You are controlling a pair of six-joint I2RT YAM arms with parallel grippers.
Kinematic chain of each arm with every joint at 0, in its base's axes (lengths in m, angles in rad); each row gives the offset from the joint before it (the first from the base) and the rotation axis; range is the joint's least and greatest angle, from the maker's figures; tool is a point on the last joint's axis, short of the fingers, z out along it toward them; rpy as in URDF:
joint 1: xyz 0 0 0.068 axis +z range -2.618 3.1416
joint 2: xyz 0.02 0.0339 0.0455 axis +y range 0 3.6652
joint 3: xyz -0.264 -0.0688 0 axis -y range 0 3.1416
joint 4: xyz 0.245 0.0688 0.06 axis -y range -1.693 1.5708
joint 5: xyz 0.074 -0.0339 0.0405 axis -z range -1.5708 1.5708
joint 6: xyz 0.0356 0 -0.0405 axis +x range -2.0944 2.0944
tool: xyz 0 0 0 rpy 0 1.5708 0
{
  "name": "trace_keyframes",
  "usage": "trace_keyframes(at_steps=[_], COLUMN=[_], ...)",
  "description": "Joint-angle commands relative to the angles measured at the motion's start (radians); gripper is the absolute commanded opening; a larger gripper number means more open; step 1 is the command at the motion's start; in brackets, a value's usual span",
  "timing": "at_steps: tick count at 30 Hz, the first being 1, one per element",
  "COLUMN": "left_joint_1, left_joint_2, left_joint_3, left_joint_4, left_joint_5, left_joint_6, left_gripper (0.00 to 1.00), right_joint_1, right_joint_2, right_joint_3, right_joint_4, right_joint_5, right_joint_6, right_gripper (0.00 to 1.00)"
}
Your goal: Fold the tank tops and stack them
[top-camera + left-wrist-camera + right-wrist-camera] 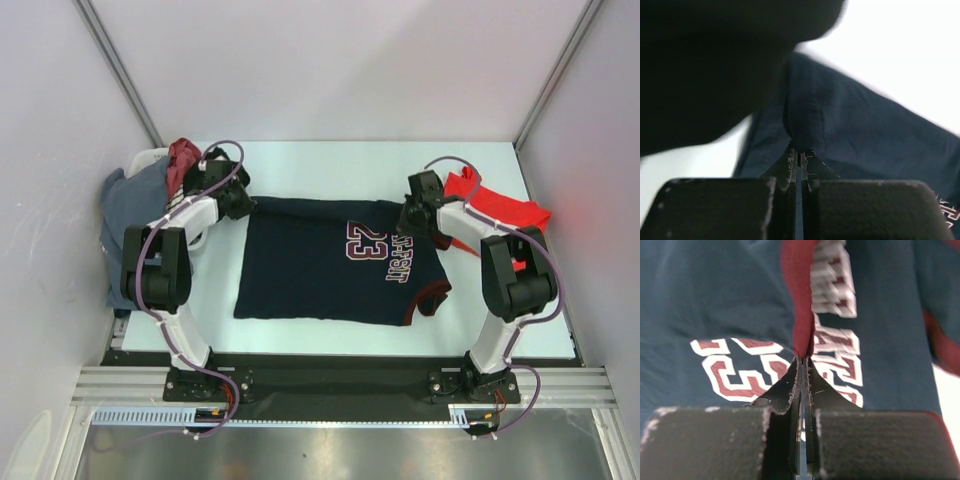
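Note:
The navy tank top (330,265) lies spread across the middle of the table, with its "23" print facing up and its maroon trim at the right. My left gripper (245,203) is at the top's far left corner, shut on a pinch of navy cloth (865,135) that bunches at the gripper's tips (801,152). At the far right edge, my right gripper (412,222) is shut on a fold of the maroon trim (800,300), just above its tips (803,358). The red tank top (500,210) lies crumpled at the back right, behind the right arm.
A white basket (152,156) at the left edge holds grey cloth (130,200) and a dark red piece (183,155), right beside the left arm. Grey walls close in on the table at both sides and the back.

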Motion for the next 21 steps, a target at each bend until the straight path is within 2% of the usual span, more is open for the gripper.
trace_keyframes(at_steps=[1,9,21], left_joint_1=[0.038,0.061,0.059], left_joint_2=[-0.064,-0.094,-0.085], left_joint_3=[-0.026,-0.066,-0.171], left_joint_4=[-0.012,-0.054,-0.02], left_joint_5=[-0.018,0.0,0.045], left_joint_6=[0.029,0.058,0.075], left_gripper=[0.0,0.0,0.0], right_joint_1=[0.004,0.01,-0.043], right_joint_2=[-0.118,-0.204,-0.117], right_joint_3=[-0.078,-0.181,-0.201], right_joint_4=[0.066,0.077,0.134], right_joint_5=[0.047,0.06,0.008], right_joint_6=[0.028,0.025,0.03], right_gripper=[0.0,0.0,0.0])
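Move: Each hand already holds one end of the navy tank top's upper edge, about 7 cm above the table. From the left hand, the lower layer's near-left corner lies some 27 cm back and in line with it; the "23" print is about 28 cm to its right and 6 cm back. From the right hand, the near-right armhole is roughly 17 cm back and 3 cm right, the "23" about 9 cm left and nearly level, and the red tank top 23 cm right, 8 cm farther out. Both shut grippers keep their pinch on the upper edge and carry it back over the lower layer, towards the near edge. The left hand comes back about 5 cm and sinks 3 cm, also easing 2 cm left, its fingers tipping slightly further down. The right hand draws back some 3 cm early, then nearly halts, drifting a little right as it bobs up and settles down again. ##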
